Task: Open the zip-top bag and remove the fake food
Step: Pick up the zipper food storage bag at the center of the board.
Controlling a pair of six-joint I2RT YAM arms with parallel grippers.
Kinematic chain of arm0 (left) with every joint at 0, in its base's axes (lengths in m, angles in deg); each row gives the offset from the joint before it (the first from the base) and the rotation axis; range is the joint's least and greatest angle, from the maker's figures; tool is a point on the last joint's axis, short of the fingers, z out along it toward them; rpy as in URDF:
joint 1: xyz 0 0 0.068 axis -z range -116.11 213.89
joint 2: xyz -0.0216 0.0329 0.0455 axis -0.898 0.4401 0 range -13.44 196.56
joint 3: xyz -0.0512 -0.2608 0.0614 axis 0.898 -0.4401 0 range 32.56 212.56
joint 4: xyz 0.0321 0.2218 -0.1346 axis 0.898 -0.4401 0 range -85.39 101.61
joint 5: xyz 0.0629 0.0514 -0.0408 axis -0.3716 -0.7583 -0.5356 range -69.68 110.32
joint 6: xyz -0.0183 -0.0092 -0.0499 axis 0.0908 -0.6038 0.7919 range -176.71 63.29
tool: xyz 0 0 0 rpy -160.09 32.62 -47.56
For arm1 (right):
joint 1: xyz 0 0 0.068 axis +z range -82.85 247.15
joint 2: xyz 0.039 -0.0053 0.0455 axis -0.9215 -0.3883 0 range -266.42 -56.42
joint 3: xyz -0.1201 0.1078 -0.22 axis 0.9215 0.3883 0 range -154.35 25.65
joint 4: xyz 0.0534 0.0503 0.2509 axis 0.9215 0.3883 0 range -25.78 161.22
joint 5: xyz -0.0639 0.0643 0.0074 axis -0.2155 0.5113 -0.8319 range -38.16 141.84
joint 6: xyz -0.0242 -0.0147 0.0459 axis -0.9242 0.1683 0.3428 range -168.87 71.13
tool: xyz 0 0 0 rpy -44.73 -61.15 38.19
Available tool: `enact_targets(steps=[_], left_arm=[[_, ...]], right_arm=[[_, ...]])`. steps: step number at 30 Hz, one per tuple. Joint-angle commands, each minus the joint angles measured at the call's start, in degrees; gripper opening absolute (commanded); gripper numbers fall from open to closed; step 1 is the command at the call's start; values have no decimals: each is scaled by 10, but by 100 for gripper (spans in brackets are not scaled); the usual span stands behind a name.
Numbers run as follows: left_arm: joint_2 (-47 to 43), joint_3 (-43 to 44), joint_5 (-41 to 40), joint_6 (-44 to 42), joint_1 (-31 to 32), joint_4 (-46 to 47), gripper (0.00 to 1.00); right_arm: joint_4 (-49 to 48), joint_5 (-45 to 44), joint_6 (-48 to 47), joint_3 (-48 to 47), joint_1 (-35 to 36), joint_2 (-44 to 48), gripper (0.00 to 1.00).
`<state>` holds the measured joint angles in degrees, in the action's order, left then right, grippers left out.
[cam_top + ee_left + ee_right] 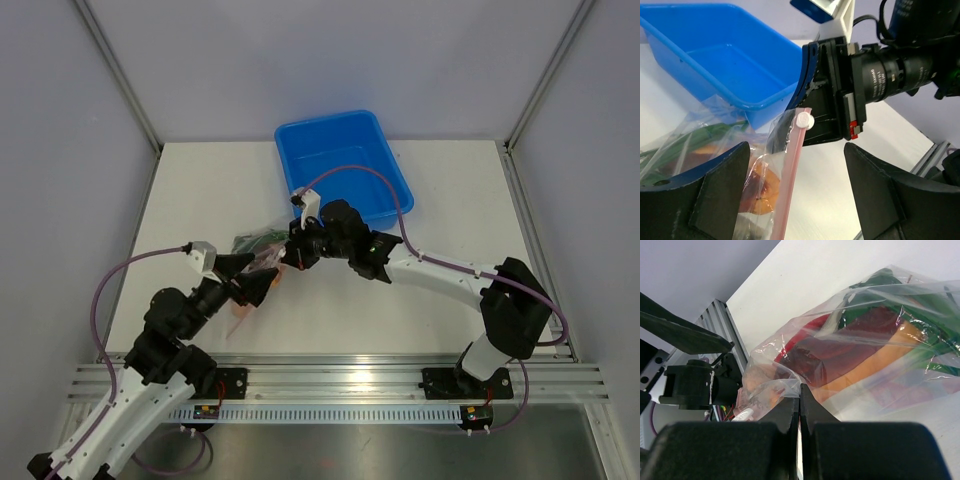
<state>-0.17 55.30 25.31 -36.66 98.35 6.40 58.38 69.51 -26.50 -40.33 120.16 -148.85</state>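
Observation:
The zip-top bag [256,250] hangs above the white table between my two grippers, just in front of the blue tub. My right gripper [800,388] is shut on a fold of the bag's clear plastic [880,330]. Through the plastic the fake food shows: a red chilli [840,347], an orange piece [875,362] and green pieces [932,340]. My left gripper [796,150] is open, and the pinkish zip strip [789,175] with its white slider [804,120] stands between the fingers, touching neither. An orange slice [762,187] sits in the bag by the left finger [715,195].
The blue tub [300,140] stands at the back middle of the table, its near rim [755,104] close behind the bag. The right arm's wrist [890,75] hangs just beyond the left gripper. An aluminium rail [340,380] runs along the table's near edge.

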Motion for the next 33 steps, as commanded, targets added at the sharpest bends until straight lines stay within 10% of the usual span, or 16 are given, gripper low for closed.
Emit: enact_targets(steps=[1, 19, 27, 33], left_arm=[[16, 9, 13, -13, 2, 28, 78], [89, 14, -16, -35, 21, 46, 48], [109, 27, -47, -38, 26, 22, 6], [97, 27, -61, -35, 26, 18, 0]], right_arm=[[-27, 5, 18, -31, -6, 13, 0], [5, 14, 55, -57, -7, 4, 0], [7, 25, 46, -50, -6, 8, 0], [22, 34, 13, -50, -6, 12, 0]])
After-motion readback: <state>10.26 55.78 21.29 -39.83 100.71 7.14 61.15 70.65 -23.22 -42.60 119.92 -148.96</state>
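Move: The bag's zip edge, held up by the right hand, passes in front of the open left fingers: the stretch just under the white slider lies about 2 cm ahead of the left hand, 1 cm right and 4 cm down. The slider is some 3 cm ahead, 3 cm right and 2 cm down. The food in the bag lies about 8 cm ahead, 4 cm left and 14 cm lower. From the right hand that stretch is roughly 4 cm back, 3 cm left and 2 cm down. The zip edge just below the slider gets pinched between the left fingertips: the left hand sinks nearly 4 cm while easing about 2 cm forward and a little right, fingertips tipping down some 10 degrees, and its wide-open fingers shut on the strip. The still-closed right hand keeps its grip on the bag's edge beside the slider, rising about 1 cm. ##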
